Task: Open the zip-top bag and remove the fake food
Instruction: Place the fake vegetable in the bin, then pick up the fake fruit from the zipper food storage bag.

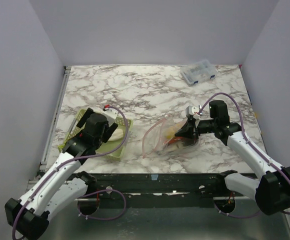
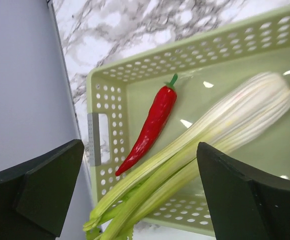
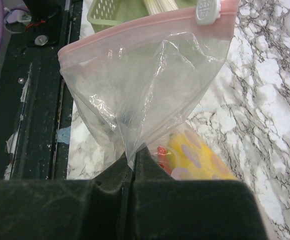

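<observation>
The clear zip-top bag (image 1: 165, 137) lies at mid table, its pink zip strip (image 3: 135, 27) open and a white slider (image 3: 207, 11) at one end. My right gripper (image 3: 133, 162) is shut on a fold of the bag's plastic (image 3: 150, 85). Inside the bag are a yellow piece (image 3: 195, 155) and something red (image 3: 161, 154). My left gripper (image 2: 140, 170) is open above the pale green basket (image 2: 135, 75), with nothing between its fingers (image 2: 45, 190). A red chili (image 2: 152, 125) and a pale green stalk (image 2: 210, 135) lie in the basket, the stalk's leafy end over the rim.
The basket (image 1: 80, 125) sits near the table's left front edge, close to the left wall. A small clear compartment box (image 1: 199, 72) stands at the back right. The dark front rail (image 3: 40, 100) runs along the table's front edge, with bare marble between it and the bag.
</observation>
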Robot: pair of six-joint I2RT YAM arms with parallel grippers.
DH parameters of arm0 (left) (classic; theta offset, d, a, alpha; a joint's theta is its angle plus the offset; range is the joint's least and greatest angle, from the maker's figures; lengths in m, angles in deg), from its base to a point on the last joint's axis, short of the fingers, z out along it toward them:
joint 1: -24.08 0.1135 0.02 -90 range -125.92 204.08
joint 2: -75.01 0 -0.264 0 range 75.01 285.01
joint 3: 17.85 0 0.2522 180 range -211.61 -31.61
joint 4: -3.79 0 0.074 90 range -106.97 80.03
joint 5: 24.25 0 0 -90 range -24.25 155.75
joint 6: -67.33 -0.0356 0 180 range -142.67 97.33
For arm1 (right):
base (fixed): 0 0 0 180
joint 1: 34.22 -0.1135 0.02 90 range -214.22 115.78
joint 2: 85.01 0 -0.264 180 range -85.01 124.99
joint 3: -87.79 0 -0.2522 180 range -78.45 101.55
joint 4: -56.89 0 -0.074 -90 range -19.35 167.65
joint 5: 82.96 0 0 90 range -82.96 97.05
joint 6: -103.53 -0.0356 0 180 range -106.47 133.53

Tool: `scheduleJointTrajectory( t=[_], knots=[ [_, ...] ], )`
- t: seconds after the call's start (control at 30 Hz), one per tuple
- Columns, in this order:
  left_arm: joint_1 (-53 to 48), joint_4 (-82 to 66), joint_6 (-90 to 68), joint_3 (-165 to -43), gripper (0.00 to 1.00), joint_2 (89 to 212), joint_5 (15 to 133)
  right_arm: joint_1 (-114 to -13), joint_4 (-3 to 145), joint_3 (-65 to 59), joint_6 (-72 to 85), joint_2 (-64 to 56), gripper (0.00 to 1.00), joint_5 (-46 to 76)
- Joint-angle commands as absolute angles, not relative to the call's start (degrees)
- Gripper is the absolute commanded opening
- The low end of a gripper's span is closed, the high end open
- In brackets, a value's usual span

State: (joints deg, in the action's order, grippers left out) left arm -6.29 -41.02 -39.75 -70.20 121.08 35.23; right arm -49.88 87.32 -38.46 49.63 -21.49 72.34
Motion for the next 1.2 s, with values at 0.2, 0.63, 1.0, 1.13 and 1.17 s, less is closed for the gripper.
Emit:
scheduleJointTrajectory(
  t=[0.2,0.63,1.0,1.13,1.17],
  knots=[
    [-5.9,-41.7,-19.8,-76.4,0.99,106.9,57.0,-49.7,89.1,-38.7,51.0,-21.7,0.0,70.9],
    [-5.9,-33.9,8.2,-71.5,0.99,99.8,76.1,-49.6,89.4,-38.7,51.2,-21.9,0.0,70.6],
    [-5.9,-21.2,28.1,-63.7,0.99,99.1,84.3,-49.6,89.4,-38.6,51.3,-22.2,0.0,70.6],
    [-6.0,-18.4,35.7,-60.9,0.99,100.2,86.6,-49.5,89.6,-38.6,51.4,-22.4,0.0,70.6],
    [-6.0,-17.3,37.6,-60.0,0.99,100.7,87.5,-49.5,89.6,-38.6,51.4,-22.5,0.0,70.6]
  ],
)
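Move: The bag's open mouth lies about 28 cm to the left gripper's right, 6 cm back and some 8 cm lower; the yellow pepper in the bag is about 36 cm right, 4 cm back and 12 cm down. Some 13 cm below the gripper, the red chili lies roughly 3 cm left and level fore-and-aft, the celery's middle about 7 cm back with no sideways offset. From the right gripper the mouth is about 11 cm left, 2 cm back and 5 cm down. Leave the red chili in the bin and swing the already wide-open left gripper up and out over the bin's right side, some 16 cm right, 9 cm up and 8 cm back, towards the bag's mouth. Do the rise first, then travel nearly level, rolling the wrist almost 90 degrees, left side down, until the fingers point ahead-right. Keep the right gripper still, pinching the bag. ##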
